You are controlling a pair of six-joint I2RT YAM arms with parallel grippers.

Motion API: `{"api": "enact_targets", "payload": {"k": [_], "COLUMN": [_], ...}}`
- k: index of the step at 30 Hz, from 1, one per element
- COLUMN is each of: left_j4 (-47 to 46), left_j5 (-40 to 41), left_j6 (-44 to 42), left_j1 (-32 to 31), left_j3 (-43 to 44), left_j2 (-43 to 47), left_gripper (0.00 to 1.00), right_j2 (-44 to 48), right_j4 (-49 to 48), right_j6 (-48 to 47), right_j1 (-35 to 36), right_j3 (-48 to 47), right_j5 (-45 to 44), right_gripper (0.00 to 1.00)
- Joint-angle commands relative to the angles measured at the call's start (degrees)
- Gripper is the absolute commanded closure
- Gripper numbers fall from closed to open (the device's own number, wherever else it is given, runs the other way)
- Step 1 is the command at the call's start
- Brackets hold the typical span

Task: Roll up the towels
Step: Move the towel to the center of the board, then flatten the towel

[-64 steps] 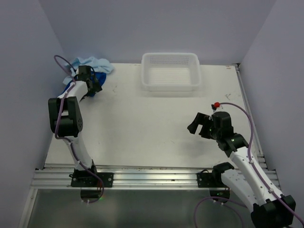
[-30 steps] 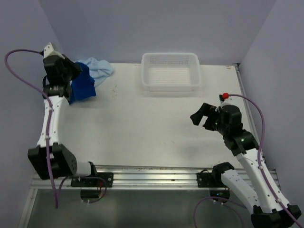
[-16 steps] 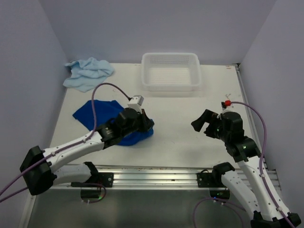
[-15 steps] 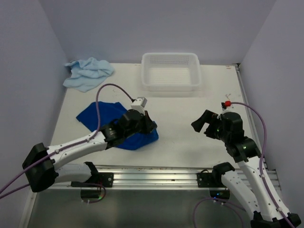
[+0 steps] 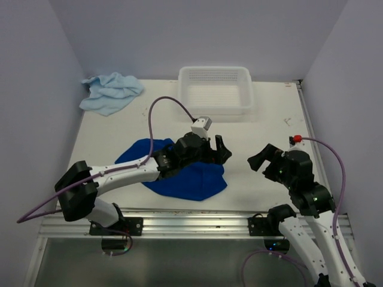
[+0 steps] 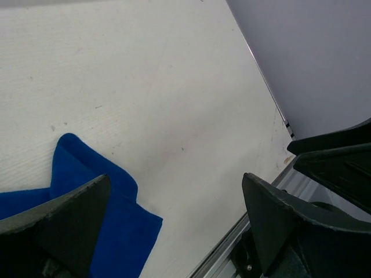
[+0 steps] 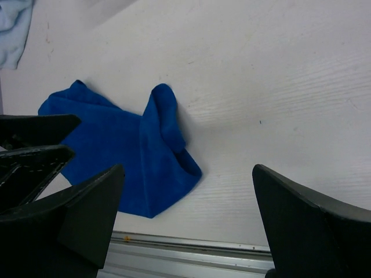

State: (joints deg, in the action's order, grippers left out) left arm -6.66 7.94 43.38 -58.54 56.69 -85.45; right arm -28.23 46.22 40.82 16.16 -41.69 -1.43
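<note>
The dark royal blue towel [image 5: 190, 179] lies loosely spread near the front middle of the table, one edge folded up into a ridge [image 7: 165, 119]. My left gripper [image 5: 221, 150] hangs open just past its right edge, with nothing between its fingers [image 6: 64, 220]; only the towel's corner [image 6: 87, 214] shows below it. The pale sky blue towel [image 5: 111, 92] sits crumpled in the back left corner. My right gripper [image 5: 263, 159] stands open and holds nothing, to the right of the dark towel [image 7: 116, 150].
A white perforated basket [image 5: 215, 105] stands at the back centre. The metal rail [image 5: 191, 221] runs along the table's front edge, close to the dark towel. Purple walls close in the left, back and right sides. The left arm's cable [image 5: 164, 104] loops above the table.
My left gripper has carried the dark blue towel from the back left corner to the front middle, then opened and let it go. The right gripper has shifted slightly upward.
</note>
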Motion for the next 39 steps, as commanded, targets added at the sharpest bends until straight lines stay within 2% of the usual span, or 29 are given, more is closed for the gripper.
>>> {"api": "enact_targets", "payload": {"k": [1,4,6,9,12,14,18,19,22,26,31,34,35,36,37,39], "left_j4": [1.5,10.3,17.4,20.6,29.2,31.2,29.9,29.3,28.3,29.1,29.9,29.6,29.5,29.3,29.1,28.7], "left_j5": [3.8,6.4,6.1,4.7,9.2,10.3,6.1,5.2,2.6,2.9,3.0,0.9,0.3,-0.6,-1.2,-2.7], "left_j6": [-2.1,0.0,2.1,1.8,3.0,3.0,1.4,1.0,0.6,-0.8,-3.8,-4.8,-5.0,-5.2,-5.3,-5.2], "left_j1": [1.2,5.3,12.5,22.4,28.4,31.9,37.7,38.6,42.0,43.8,47.2,49.3,50.4,50.9,51.9,52.8], "left_j3": [-3.3,-8.3,-10.9,-16.0,-15.6,-15.7,-19.1,-20.4,-21.2,-20.2,-20.1,-20.5,-20.6,-20.9,-21.1,-21.4], "left_j2": [6.9,13.5,17.9,23.3,24.6,24.5,25.9,26.2,26.6,27.2,28.6,28.3,28.2,28.2,28.1,27.9], "left_gripper": [0.00,0.01,0.01,0.00,0.00,0.01,0.01,0.01,0.01,0.01,0.01,0.01,0.01,0.01,0.01,0.01], "right_j2": [2.3,2.0,1.3,-0.9,-5.4,-10.0,-17.6,-19.3,-27.4,-33.0,-42.1,-45.4,-46.4,-46.8,-47.1,-46.9], "right_j4": [1.1,-0.8,-2.4,-8.4,-15.4,-16.6,-18.9,-19.1,-18.9,-16.6,-21.1,-25.4,-26.6,-27.1,-27.0,-25.0], "right_j6": [2.5,3.4,3.7,4.4,5.3,4.7,3.4,3.2,3.8,4.2,5.3,5.2,5.1,5.1,4.8,4.1], "right_j1": [0.1,0.2,0.0,0.2,0.6,1.8,10.4,15.2,22.3,27.7,29.1,30.1,30.2,30.2,30.2,30.2], "right_j3": [0.3,1.8,3.4,6.9,9.3,9.1,7.2,6.5,3.6,0.7,1.3,1.5,1.9,1.7,1.4,0.5], "right_j5": [-3.6,-2.0,1.2,9.8,15.6,16.5,11.5,7.0,1.5,-10.9,-10.8,-9.2,-8.7,-8.7,-9.0,-10.3], "right_gripper": [0.04,0.07,0.09,0.16,0.21,0.22,0.22,0.22,0.20,0.17,0.19,0.28,0.37,0.42,0.55,0.67]}}
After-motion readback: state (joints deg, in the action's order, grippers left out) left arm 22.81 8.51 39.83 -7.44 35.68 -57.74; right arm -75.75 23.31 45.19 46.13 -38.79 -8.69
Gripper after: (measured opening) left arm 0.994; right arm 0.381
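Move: With my left hand empty above the blue towel's right part, the towel's left end lies about 34 cm to its left, some 3 cm farther out and 16 cm below. From that same hand the light blue towel is roughly 44 cm left and 40 cm ahead, the white basket 40 cm straight ahead. From my right hand, the blue towel's right end is about 14 cm left, level in reach, 16 cm below; the basket is 14 cm left, 43 cm ahead. I sweep my left hand, fingers still wide open, about 36 cm left across the blue towel to hang over its left end, sinking some 9 cm and turning about 50 degrees counter-clockwise. Into the cleared space I bring my right hand left and some 15 cm down, tipping its fingers steeper, then start closing them on the towel's right edge. ##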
